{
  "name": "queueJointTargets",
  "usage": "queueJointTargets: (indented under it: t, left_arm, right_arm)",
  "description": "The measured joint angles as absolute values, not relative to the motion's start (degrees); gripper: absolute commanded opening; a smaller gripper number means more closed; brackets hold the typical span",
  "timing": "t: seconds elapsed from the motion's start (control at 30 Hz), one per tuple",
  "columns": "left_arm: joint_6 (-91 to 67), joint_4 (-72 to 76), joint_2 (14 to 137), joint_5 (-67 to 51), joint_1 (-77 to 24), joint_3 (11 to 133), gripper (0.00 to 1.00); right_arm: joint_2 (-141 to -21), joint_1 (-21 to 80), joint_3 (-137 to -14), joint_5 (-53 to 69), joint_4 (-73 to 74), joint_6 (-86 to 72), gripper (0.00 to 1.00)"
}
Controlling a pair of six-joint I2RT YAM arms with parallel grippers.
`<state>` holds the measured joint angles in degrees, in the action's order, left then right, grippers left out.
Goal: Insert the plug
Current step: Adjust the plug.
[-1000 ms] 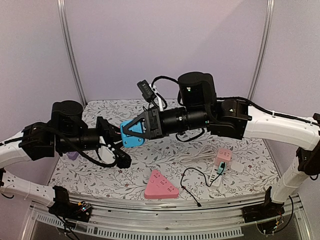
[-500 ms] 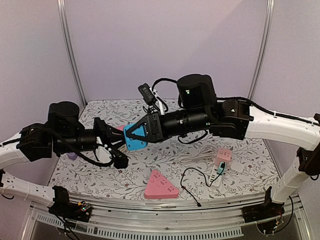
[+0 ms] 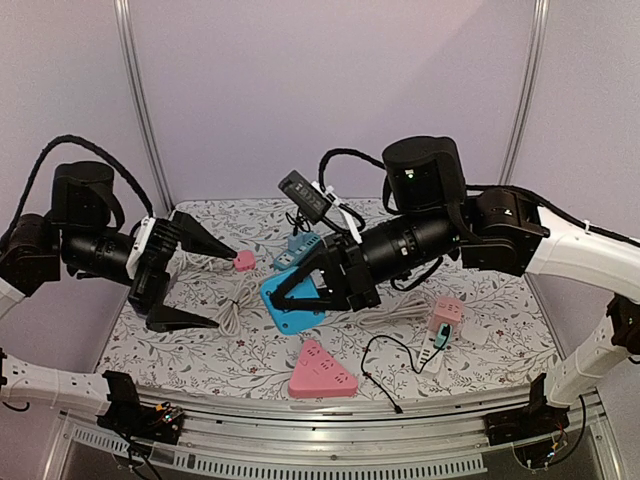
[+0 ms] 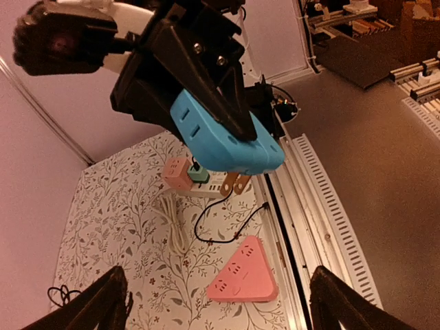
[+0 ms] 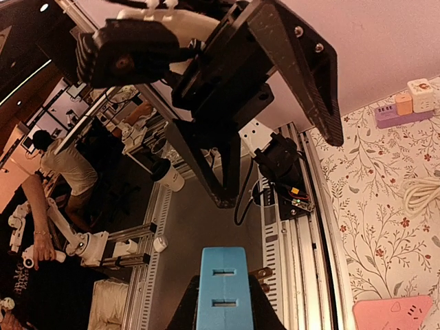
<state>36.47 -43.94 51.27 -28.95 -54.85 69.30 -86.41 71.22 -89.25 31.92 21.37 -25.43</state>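
Observation:
My right gripper (image 3: 295, 295) is shut on a blue, roughly square adapter (image 3: 290, 315), holding it above the middle of the table. In the left wrist view the adapter (image 4: 227, 141) shows side slots, and two brass prongs (image 4: 237, 182) stick out beneath it. The right wrist view has its narrow slotted edge (image 5: 222, 271) clamped between the fingers. Left of it, my left gripper (image 3: 226, 288) is open and empty, well apart from the adapter. A small pink plug (image 3: 243, 260) on a white cord lies by its upper finger. A pink triangular socket (image 3: 322, 372) lies flat near the front edge.
A pink cube socket (image 3: 446, 312) with a teal plug (image 3: 441, 337) sits at the right, a thin black cable (image 3: 385, 360) curling beside it. Coiled white cord (image 3: 235, 300) lies under the left gripper. A grey-blue adapter (image 3: 300, 245) stands behind. The metal rail (image 3: 330, 440) bounds the front.
My left gripper opened wide and drew back to the left, away from the blue adapter. The right gripper swung down and right with the adapter.

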Motion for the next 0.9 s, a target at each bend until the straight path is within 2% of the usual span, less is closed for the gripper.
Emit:
queueJointTargets:
  t: [0.07,0.23,0.57,0.77,0.9]
  left_arm:
    - [29.65,-43.31,51.94,-32.73,-54.85,70.35,0.84]
    - [21.56,-41.34,56.03,-37.32,-56.45,71.42,0.82]
    - [17.50,-39.03,61.89,-36.86,-61.87,72.86,0.75]
    - [16.49,-37.76,62.15,-36.86,-62.50,74.98,0.45]
    - [15.62,-37.58,62.15,-36.84,-62.94,74.91,0.29]
  right_arm:
    - [-86.43,71.40,-90.15,34.17,22.28,-23.42,0.00]
    - [-86.85,71.59,-93.71,36.88,22.98,-20.08,0.00]
    - [-89.34,71.59,-95.68,38.28,22.87,-18.52,0.00]
    - [-89.45,71.59,-95.61,37.60,23.22,-17.82,0.00]
    - [-89.25,71.61,-95.26,35.40,23.57,-17.56,0.00]
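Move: The blue plug block is in the right hand's closed fingers, its middle about 1 cm back and 1 cm left of that hand point. From the open left gripper it lies some 9 cm right, 3 cm back and about 2 cm higher. Down on the table, some 34 cm below the left hand, the pink triangular block stands about 13 cm right and 2 cm ahead, and the white cable coil about 5 cm left and 17 cm ahead. Rightward by about 5.5 cm and back by 3.5, the left hand comes in on the blue plug block, rolling some 20 degrees about its own length. Its fingers narrow a little on the way, then close much further around the block's left part; whether they touch it can't be seen. The right hand keeps its grip, lifting the block 3.5 cm while drawing back, then easing down nearly 2 cm. ##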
